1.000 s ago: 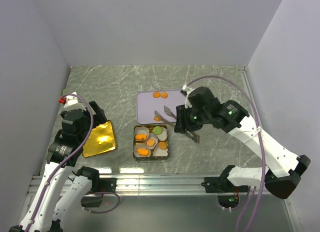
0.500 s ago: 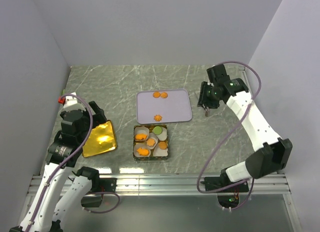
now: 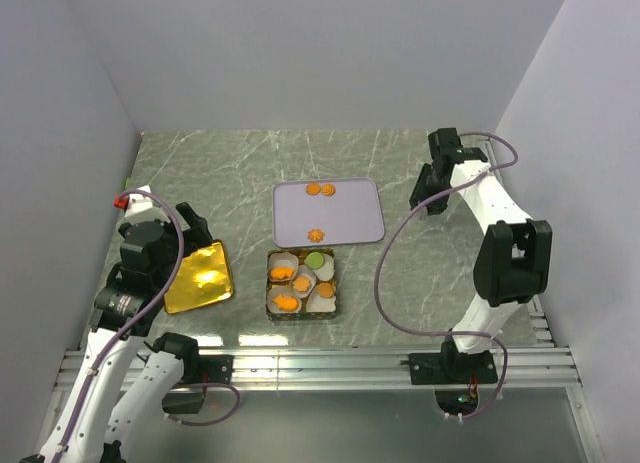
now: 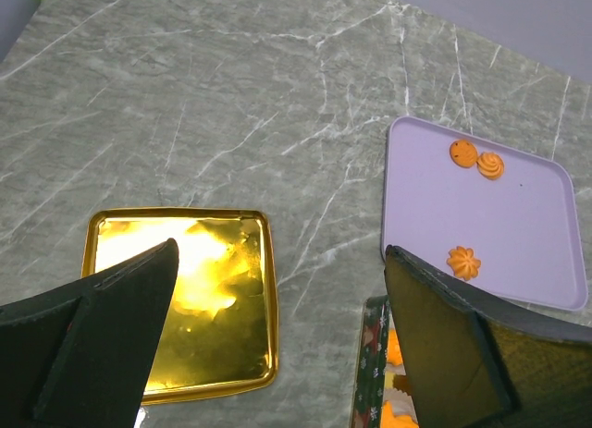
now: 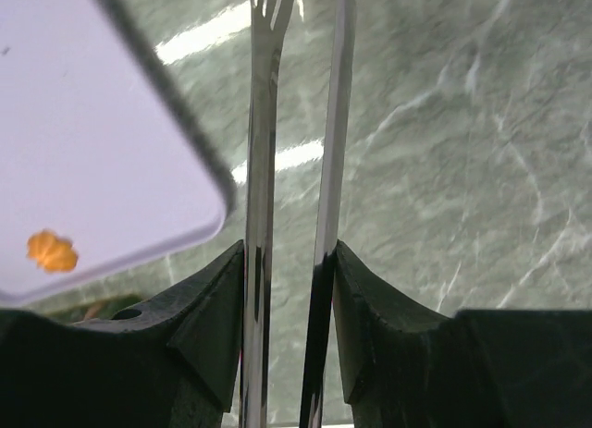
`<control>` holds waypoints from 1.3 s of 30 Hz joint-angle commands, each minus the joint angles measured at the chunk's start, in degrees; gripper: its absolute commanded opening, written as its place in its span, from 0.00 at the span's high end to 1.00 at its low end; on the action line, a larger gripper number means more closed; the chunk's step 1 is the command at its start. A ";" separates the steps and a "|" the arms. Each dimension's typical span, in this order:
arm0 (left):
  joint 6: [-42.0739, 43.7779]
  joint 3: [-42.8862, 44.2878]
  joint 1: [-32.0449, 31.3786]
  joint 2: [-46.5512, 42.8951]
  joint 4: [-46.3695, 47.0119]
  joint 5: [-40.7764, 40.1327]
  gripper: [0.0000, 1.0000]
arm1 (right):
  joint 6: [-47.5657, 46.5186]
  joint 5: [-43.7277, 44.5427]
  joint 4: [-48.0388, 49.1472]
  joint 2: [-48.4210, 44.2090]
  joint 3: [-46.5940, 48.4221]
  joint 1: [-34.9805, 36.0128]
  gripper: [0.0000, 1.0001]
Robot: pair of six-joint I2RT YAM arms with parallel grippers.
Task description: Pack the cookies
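Observation:
Three orange cookies (image 3: 313, 189) lie on the lilac tray (image 3: 350, 218): two at its far edge, one flower-shaped (image 3: 316, 234) near its front edge. Several more orange cookies (image 3: 281, 273) and a light-green one (image 3: 315, 259) sit in paper cups inside the square tin (image 3: 300, 283). My right gripper (image 3: 428, 198) hangs to the right of the tray, shut on metal tongs (image 5: 264, 169) whose two arms run between its fingers (image 5: 208, 308); nothing shows between the tong arms. My left gripper (image 4: 277, 252) stands open above the gold lid (image 4: 185, 308).
The gold lid (image 3: 200, 276) lies left of the tin. Grey walls close in the marble table on three sides. The right arm reaches over the right side of the table toward the back. A metal rail runs along the near edge.
My right arm has swung away from above the tin and tray to the back right, carrying the tongs with it. The left arm has stayed put.

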 commanded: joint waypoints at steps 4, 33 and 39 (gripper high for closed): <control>0.35 0.10 -0.26 -0.56 1.35 -0.27 0.00 | 0.90 -0.18 4.70 3.27 1.60 -3.66 0.54; -0.61 0.36 0.79 2.60 0.47 -3.08 0.01 | 4.33 -7.04 -2.15 31.22 27.60 -5.34 0.36; -0.70 0.54 0.88 3.48 0.29 -3.43 0.00 | 4.77 -7.04 -4.61 36.15 34.81 -7.01 0.29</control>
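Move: The right hand already holds the tongs, over bare marble at the right of the table. The open patch they are going to lies about 11 cm ahead of it, hardly to its left, some 11 cm below. The purple tray's middle is 23 cm left and 3 cm ahead, the cookie box 30 cm left and 17 cm back, both about as low. From the idle left hand, that patch is 24 cm ahead, 52 cm right and 24 cm down. Down first, edging slightly right, then forward at almost level height: the right hand sinks about 9 cm in all and goes some 12 cm farther out, bringing the tongs low over the bare marble beyond and right of the tray. Its fingers open by roughly a quarter of their range as it goes, the tongs' arms still between the pads and tips pointing outward; the wrist tips only slightly. ##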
